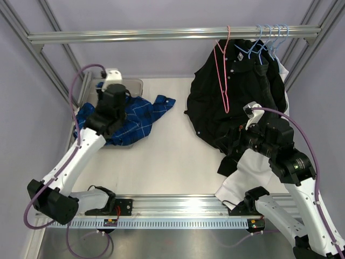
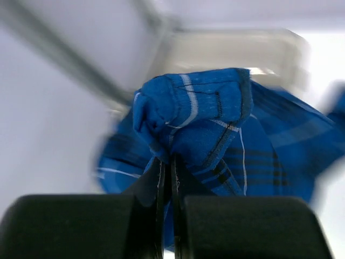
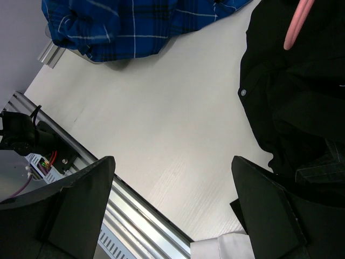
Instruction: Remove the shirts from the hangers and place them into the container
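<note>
The royal blue plaid shirt (image 1: 141,114) lies half in the grey container (image 1: 136,82) at the left, with a sleeve trailing onto the table. My left gripper (image 1: 110,110) is down on it, shut on a bunched fold of the blue shirt (image 2: 188,108); the jaws (image 2: 166,167) pinch the cloth, and the container (image 2: 232,46) lies blurred behind it. Black shirts (image 1: 237,91) hang at the right on light blue hangers, by an empty pink-red hanger (image 1: 224,70). My right gripper (image 1: 235,137) stands open and holds nothing (image 3: 172,178), low in front of the black shirts (image 3: 291,97).
The hangers hook over a metal rail (image 1: 135,35) across the back. A white cloth (image 1: 240,181) hangs under the black shirts near the right arm. An aluminium rail (image 1: 178,202) runs along the table's near edge. Frame posts rise at both sides.
</note>
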Motion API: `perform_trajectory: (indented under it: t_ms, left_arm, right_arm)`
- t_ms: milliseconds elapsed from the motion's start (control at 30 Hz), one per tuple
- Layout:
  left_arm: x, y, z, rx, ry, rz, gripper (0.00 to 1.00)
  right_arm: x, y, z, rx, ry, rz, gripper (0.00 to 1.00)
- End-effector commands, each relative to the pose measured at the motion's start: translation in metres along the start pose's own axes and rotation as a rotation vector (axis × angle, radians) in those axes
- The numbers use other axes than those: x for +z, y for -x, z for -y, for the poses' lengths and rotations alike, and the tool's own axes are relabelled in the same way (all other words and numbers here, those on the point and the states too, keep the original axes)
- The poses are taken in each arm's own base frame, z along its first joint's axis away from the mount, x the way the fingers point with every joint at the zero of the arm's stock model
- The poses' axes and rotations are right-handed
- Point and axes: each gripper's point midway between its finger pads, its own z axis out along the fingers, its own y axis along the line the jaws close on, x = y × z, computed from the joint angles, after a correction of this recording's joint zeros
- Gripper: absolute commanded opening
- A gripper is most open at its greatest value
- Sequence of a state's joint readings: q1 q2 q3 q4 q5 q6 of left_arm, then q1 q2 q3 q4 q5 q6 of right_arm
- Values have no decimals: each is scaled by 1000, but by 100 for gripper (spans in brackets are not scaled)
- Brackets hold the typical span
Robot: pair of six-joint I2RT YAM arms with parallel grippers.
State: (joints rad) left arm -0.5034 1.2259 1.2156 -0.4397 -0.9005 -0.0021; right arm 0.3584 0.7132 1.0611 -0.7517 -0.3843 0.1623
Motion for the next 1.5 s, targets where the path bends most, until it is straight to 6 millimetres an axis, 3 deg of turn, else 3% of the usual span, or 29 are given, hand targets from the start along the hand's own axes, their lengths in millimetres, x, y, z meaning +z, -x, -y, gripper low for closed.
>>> perform_trajectory:
  t_ms: [0,100,167,200,233,300,333,367,433,467,533,567,667,733,900,933,967,1133,1167,1267,1300,1467]
  left_arm:
    - [22,21,-64,76,190,19,1]
    - [52,9,-85,46,249,-10,2]
    - [79,-13,-86,13,264,-74,11]
    - [87,-20,-83,-1,252,-99,19]
    - [103,-28,-70,-10,217,-131,32]
    - [109,-39,-56,-44,175,-191,54]
    - [110,-37,-44,-80,122,-197,73]
    - [105,-30,-36,-130,88,-185,82]
    - [96,-16,-20,-173,0,-147,97]
    - [84,-5,-6,-187,-48,-122,99]
    - [70,13,14,-186,-115,-85,99]
    - [56,21,39,-165,-178,-69,99]
    - [40,33,92,-148,-307,-57,99]
    - [42,32,129,-134,-362,-82,99]
    - [70,17,175,-68,-295,-109,99]
    - [82,2,188,-35,-285,-133,99]
    - [87,5,196,-32,-292,-115,99]
    - [116,-22,239,72,-334,-140,99]
    - [124,-39,249,111,-338,-167,99]
    - [131,-52,265,137,-375,-183,99]
    - [135,-66,273,154,-393,-203,99]
    - [156,-105,282,165,-412,-287,99]
  right_arm:
    - [-7,22,-13,-39,42,64,99]
    - [-7,22,-13,-42,40,66,99]
    - [-7,20,-12,-39,41,60,99]
    - [-7,20,-12,-39,41,61,99]
    - [-6,19,-13,-37,43,55,99]
    - [-7,19,-13,-37,42,52,99]
    - [-8,18,-12,-41,38,48,100]
    - [-10,19,-13,-43,35,50,99]
    - [-12,18,-10,-43,21,50,99]
    - [-12,17,-10,-43,18,51,100]
    - [-12,15,-9,-40,14,49,100]
    - [-10,13,-8,-37,13,42,99]
    - [-9,11,-8,-26,17,38,100]
    - [-8,11,-9,-18,24,40,99]
    - [-5,6,-10,-10,39,22,99]
    - [-5,6,-11,-6,41,20,100]
    - [-4,4,-11,-3,45,15,100]
    - [3,-1,-14,19,77,-16,100]
    - [4,-2,-14,24,82,-23,99]
    - [9,-8,-14,45,93,-48,100]
    - [10,-9,-15,51,98,-54,99]
    - [14,-18,-12,72,95,-78,100]
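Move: The left gripper is shut on a bunch of the blue plaid shirt, held high. The container's middle lies some 8 cm ahead, 8 cm to its left and about 27 cm below. The shirt's loose sleeve lies on the table beyond the container's right side, about 13 cm ahead of the gripper, 17 cm to its right and 29 cm below. From the idle right gripper, the container is roughly 23 cm ahead, 48 cm left and 27 cm below. Swing the left gripper, still pinching the blue shirt, about 12 cm left over the container, then dip it as it eases forward and open the fingers fully to let the cloth go. Carry the open hand back right and forward past the container's right side, then sink some 20 cm towards the loose sleeve, tipping the fingers down to straddle it from above. ##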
